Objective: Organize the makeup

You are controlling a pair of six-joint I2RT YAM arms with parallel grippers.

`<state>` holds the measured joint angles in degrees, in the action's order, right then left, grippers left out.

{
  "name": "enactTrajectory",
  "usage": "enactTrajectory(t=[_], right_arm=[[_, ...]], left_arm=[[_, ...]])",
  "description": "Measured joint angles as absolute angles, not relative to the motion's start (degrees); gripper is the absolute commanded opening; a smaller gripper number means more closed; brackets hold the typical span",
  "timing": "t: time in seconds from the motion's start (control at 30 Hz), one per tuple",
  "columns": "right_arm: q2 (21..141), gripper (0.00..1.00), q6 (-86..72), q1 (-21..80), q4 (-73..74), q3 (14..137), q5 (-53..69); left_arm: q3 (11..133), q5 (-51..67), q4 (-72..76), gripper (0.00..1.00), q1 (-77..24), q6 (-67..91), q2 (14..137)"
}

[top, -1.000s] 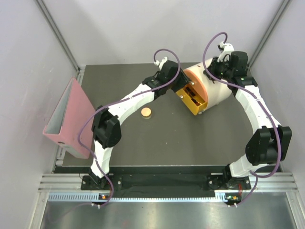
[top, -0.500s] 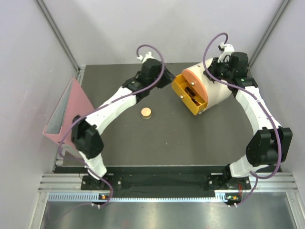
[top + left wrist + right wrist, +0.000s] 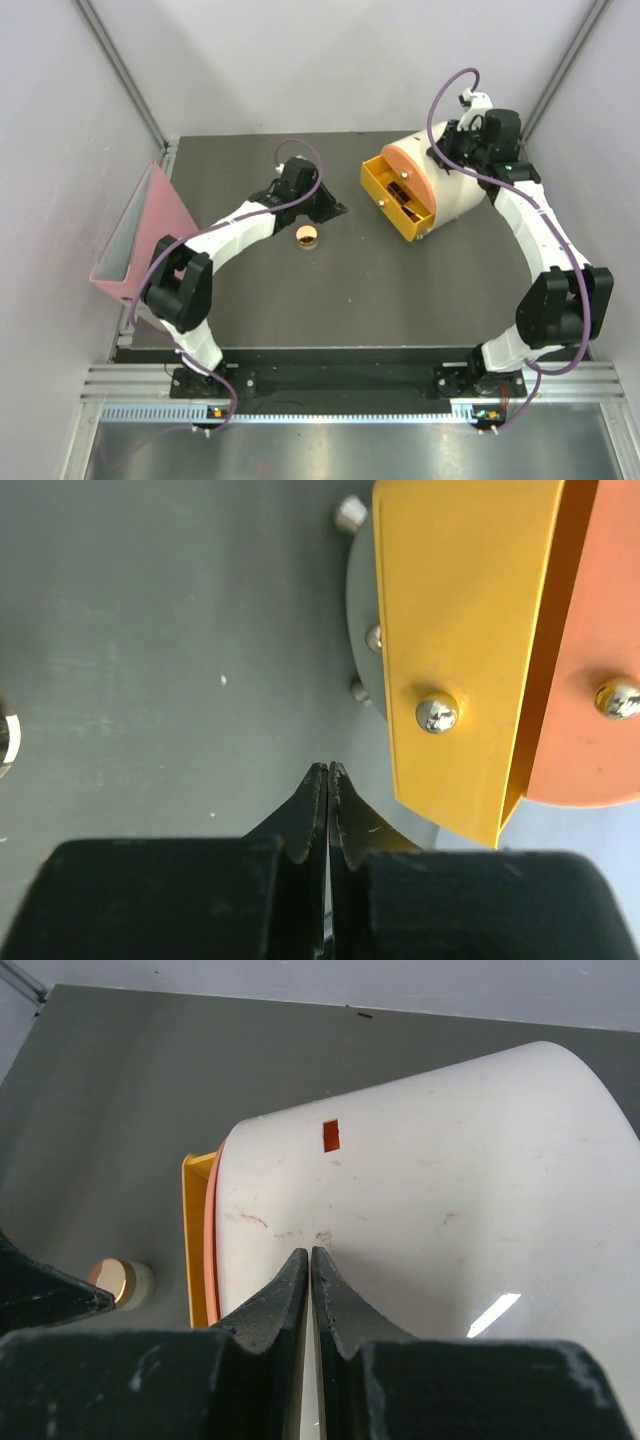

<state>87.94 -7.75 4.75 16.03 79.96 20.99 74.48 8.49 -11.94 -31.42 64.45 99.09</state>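
A round peach-tan compact (image 3: 308, 237) lies on the dark mat; it also shows at the left in the right wrist view (image 3: 115, 1280). My left gripper (image 3: 336, 210) hovers just right of and behind the compact, shut with nothing between its fingers (image 3: 328, 772). The yellow drawer (image 3: 392, 197) stands pulled out of the cream box (image 3: 455, 190), with dark makeup items (image 3: 402, 192) lying inside. In the left wrist view the drawer front (image 3: 460, 630) fills the upper right. My right gripper (image 3: 309, 1255) is shut and rests against the box's curved cream top (image 3: 430, 1190).
A pink binder (image 3: 140, 240) stands open at the mat's left edge. The box's orange front panel (image 3: 590, 680) sits behind the drawer. Grey walls close in on both sides and the back.
My left arm has drawn back from the drawer, leftward and toward the compact, and its gripper has gone from open to shut. The right arm and the box have not moved.
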Motion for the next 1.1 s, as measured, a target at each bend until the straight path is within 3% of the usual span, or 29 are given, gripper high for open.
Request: enactTrajectory(t=[0.3,1.1], right_arm=[[87.9,0.06,-7.7,4.8,16.0,79.9,21.0],[88.6,0.06,-7.8,4.8,15.0,80.0,21.1]], left_arm=[[80.6,16.8,-7.9,0.00,-31.7,66.5,107.7],[107.5,22.5,-7.7,0.00,-36.4,68.2,127.1]])
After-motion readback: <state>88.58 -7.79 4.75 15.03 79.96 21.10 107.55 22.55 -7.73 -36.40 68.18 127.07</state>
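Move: The left hand, shut and empty, has the open yellow drawer's front about 9 cm to its right and 3 cm ahead, nearly level with the fingertips. The closed orange drawer above it is some 15 cm right, 8 cm ahead and 4 cm up; the gold-lidded jar stands about 9 cm left, 6 cm back and 9 cm lower. From the right hand, the yellow front lies roughly 10 cm left, 10 cm back and 11 cm lower. Rightward by about 14 cm and forward about 5, the left hand goes into the yellow drawer's front and pushes it towards the drum with closed fingertips just beside the knob, turning clockwise some 15 degrees and rolling its left side down on the way. The right hand stays in place, shut, on top of the white drum. ##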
